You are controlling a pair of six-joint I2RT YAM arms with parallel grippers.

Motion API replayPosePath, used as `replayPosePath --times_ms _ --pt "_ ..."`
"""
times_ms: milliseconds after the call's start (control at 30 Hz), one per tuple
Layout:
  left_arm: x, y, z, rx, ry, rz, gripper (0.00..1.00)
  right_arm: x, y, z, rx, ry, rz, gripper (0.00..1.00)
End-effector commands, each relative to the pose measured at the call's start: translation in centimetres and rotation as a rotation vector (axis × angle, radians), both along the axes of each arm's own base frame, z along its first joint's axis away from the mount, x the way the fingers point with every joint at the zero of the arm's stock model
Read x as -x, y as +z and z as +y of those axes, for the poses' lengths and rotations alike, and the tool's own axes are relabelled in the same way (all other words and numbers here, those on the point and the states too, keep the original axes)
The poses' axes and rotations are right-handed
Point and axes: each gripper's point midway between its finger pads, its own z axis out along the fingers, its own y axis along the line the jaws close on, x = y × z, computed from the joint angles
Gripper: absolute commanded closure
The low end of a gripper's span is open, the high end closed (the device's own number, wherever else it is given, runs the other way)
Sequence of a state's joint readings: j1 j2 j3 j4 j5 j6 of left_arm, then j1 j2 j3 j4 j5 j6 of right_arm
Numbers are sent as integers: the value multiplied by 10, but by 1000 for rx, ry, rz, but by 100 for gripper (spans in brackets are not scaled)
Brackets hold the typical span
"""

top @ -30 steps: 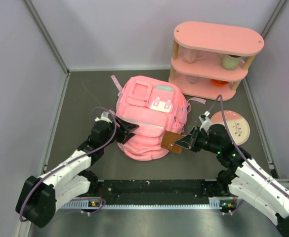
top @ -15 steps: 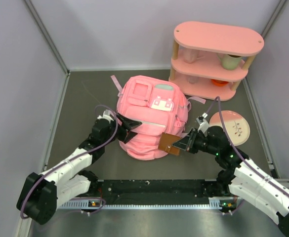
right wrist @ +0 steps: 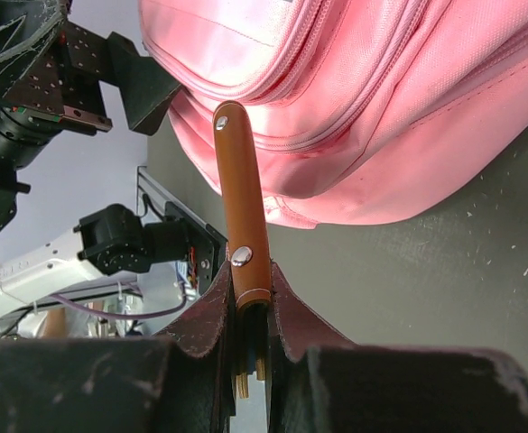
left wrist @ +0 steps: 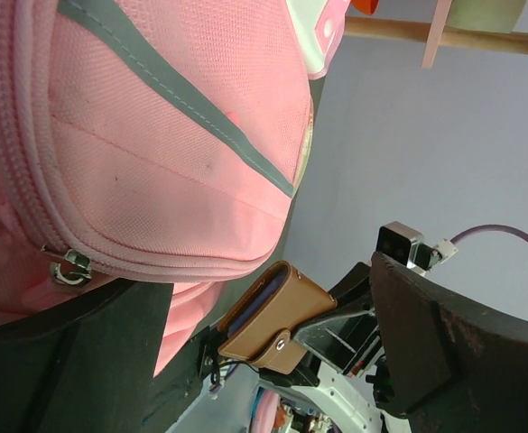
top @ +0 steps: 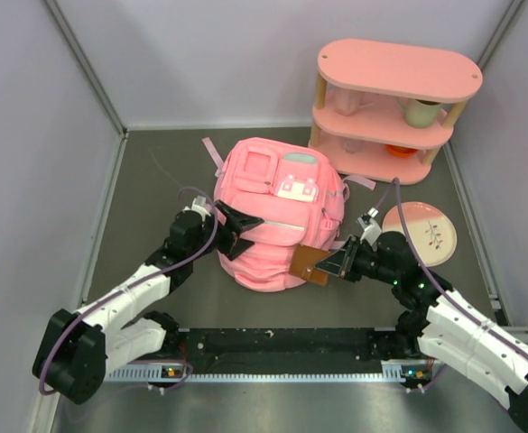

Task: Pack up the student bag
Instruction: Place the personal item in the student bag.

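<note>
The student bag [top: 277, 212], a pink backpack with a grey stripe, lies in the middle of the table, pockets up. My left gripper [top: 238, 229] is open at its near-left side, holding nothing. In the left wrist view the fingers [left wrist: 444, 352] spread wide below the bag [left wrist: 155, 135], beside a metal zipper pull [left wrist: 69, 268]. My right gripper [top: 338, 263] is shut on a brown leather wallet [top: 310, 264] at the bag's near-right corner. In the right wrist view the wallet [right wrist: 241, 198] stands on edge between the pads [right wrist: 286, 316], its far end against the bag [right wrist: 363, 99].
A pink oval shelf unit [top: 394, 108] stands at the back right with a pale cup [top: 420, 111] on its middle level. A pink plate [top: 420, 233] lies right of the bag, behind my right arm. Grey walls close in the table.
My left gripper has opened wider and shifted slightly up along the bag's side. The right gripper has carried the wallet a little left and nearer, then held still.
</note>
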State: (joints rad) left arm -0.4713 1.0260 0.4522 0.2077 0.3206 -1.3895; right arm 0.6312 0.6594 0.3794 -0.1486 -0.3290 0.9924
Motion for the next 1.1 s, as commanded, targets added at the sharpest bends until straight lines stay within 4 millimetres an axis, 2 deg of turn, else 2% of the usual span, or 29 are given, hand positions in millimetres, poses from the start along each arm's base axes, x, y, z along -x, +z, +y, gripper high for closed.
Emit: replayPosePath --times_ms 0,200,233,300,367,567,667,700,800,933,1067 --pt "-9 40 -8 45 -18 -94 7 -3 10 2 -19 -6 -38 100" --pt "-9 37 -10 63 -17 -69 7 -2 9 4 -20 3 -34 100" --pt "-10 35 -11 57 -21 -64 9 -2 7 4 -21 0 -27 100" --pt "-11 36 -12 70 -25 -72 22 -2 3 5 -41 -10 -6 100" --pt "-11 37 -14 92 -27 -70 28 -1 -5 8 -48 -8 37 100" --pt "-13 47 -15 96 -29 -101 30 -3 -8 17 -110 -4 67 100" --pt "-14 48 -15 95 -30 -105 30 -6 -2 24 -148 19 62 100" --pt "-13 49 -16 96 -38 -109 30 -9 4 28 -177 22 36 100" --pt "-12 47 -16 95 -43 -107 30 -21 4 31 -167 5 20 100" --pt "-9 44 -16 92 -50 -106 30 -34 22 38 -197 9 -27 100" --pt "-7 39 -15 85 -52 -106 30 -44 36 37 -255 6 -68 100"
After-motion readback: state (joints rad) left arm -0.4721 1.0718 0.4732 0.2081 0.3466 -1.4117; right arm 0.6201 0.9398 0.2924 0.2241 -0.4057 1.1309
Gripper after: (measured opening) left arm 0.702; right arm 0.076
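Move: The wallet, already pinched by the right fingers, is headed for the mouth under the lower right rim of the student bag's front pocket, about 8 cm to the right hand's left, 4 cm ahead and roughly 3 cm lower. The bag's grey stripe is some 10 cm ahead and 9 cm left of that hand, the white patch 18 cm ahead and 7 cm left. From the left hand the mouth lies about 8 cm right, 2 cm back and 3 cm down. The wallet stays pinched in the right fingers as the right hand, after a short hold, dips about 3 cm with its fingertips tilting some 5 to 10 degrees further down, then slides it about 2.5 cm left and 1.5 cm forward towards the pocket mouth. The left hand stays beside the pocket, its wide-open fingers closing part of the way. ##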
